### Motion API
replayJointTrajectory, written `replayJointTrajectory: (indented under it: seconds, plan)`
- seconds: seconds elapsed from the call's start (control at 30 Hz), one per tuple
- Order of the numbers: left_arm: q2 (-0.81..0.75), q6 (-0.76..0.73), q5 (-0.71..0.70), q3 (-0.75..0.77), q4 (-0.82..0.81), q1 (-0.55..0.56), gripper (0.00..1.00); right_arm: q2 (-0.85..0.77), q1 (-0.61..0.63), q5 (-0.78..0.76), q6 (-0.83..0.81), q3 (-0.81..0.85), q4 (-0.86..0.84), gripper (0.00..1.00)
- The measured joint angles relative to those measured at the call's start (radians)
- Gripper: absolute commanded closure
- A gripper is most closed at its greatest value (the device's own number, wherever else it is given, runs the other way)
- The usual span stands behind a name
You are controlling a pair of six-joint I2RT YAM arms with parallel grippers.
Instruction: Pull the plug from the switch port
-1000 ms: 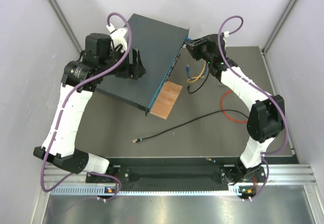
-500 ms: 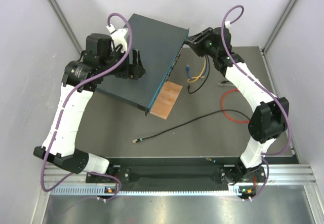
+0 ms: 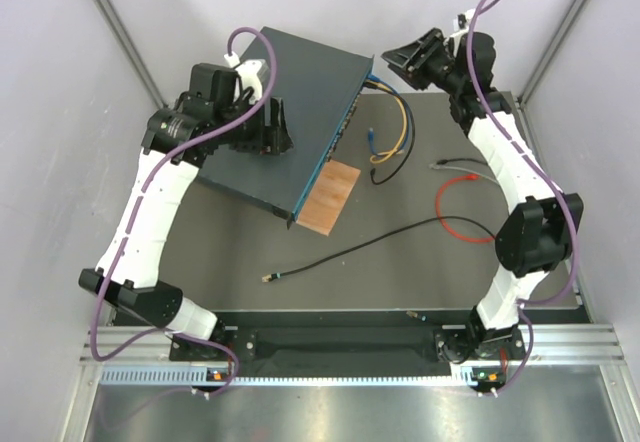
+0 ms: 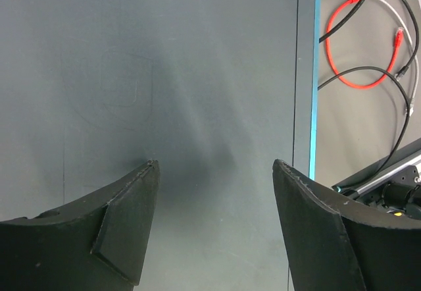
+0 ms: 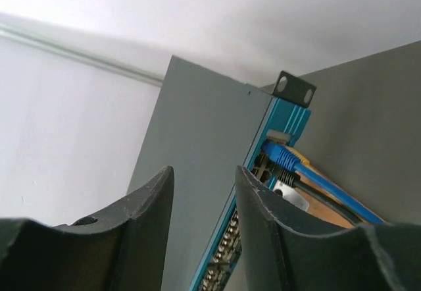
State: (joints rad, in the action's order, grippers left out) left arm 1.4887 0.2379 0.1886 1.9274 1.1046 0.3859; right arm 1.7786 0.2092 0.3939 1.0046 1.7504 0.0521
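Observation:
The switch (image 3: 290, 92) lies slanted at the back left of the mat, its teal port face turned to the right. A blue plug (image 5: 279, 154), a black plug (image 5: 284, 176) and a yellow one sit in ports at that face's far end (image 3: 372, 80). My right gripper (image 3: 395, 65) hangs part open just to the right of that corner, with nothing between its fingers (image 5: 204, 169). A grey cable (image 3: 462, 165) lies loose on the mat, its plug free. My left gripper (image 3: 272, 130) stands open over the switch's flat top (image 4: 164, 74), its fingertips (image 4: 215, 166) close to the top.
A small brown board (image 3: 328, 195) lies against the switch's near corner. A red cable loop (image 3: 460, 217) and a long black cable (image 3: 350, 252) lie on the mat. Blue, yellow and black cables curl beside the port face (image 3: 390, 147). White walls close in on both sides.
My right gripper has pulled up and back from the port face, and its jaws have widened. A grey cable now lies on the mat at the right. My left arm shifted slightly on the switch.

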Motion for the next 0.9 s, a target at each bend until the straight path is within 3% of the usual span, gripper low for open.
replayJointTrajectory:
  seconds: [0.5,0.8,0.9]
  plan:
    - [0.042,0.083,0.012,0.032,0.017,0.0,0.26,0.003,-0.058,0.162,-0.092,0.013,0.035,0.56]
    - [0.052,0.098,0.026,0.037,0.017,-0.002,0.29,-0.037,0.0,0.087,0.008,-0.193,-0.136,0.56]
    - [0.049,0.09,0.036,0.037,0.021,-0.002,0.28,-0.065,0.039,0.011,0.022,-0.262,-0.157,0.61]
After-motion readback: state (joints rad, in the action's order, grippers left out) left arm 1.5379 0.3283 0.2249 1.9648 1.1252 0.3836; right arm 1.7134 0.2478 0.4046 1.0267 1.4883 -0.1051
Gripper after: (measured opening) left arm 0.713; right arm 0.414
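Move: The right hand hangs beyond its last pull spot. The blue plug, still seated at the switch's far end, lies about 4 cm ahead, 3 cm to its left and 7 cm below. The black plug is next to it, around 3 cm ahead and 4 cm left, and the switch's mounting ear is some 9 cm ahead and 2 cm left, both also lower. From the left hand, the blue plug is roughly 20 cm ahead, 23 cm right and 6 cm below. Rightward and slightly back at first, by about 1.5 cm with a small counter-clockwise turn, the right hand then reverses and sinks about 5 cm, swinging roughly 3 cm left and easing back a little more. It comes down towards the blue and black plugs with its fingers still partly open, its pads not yet around either one. ##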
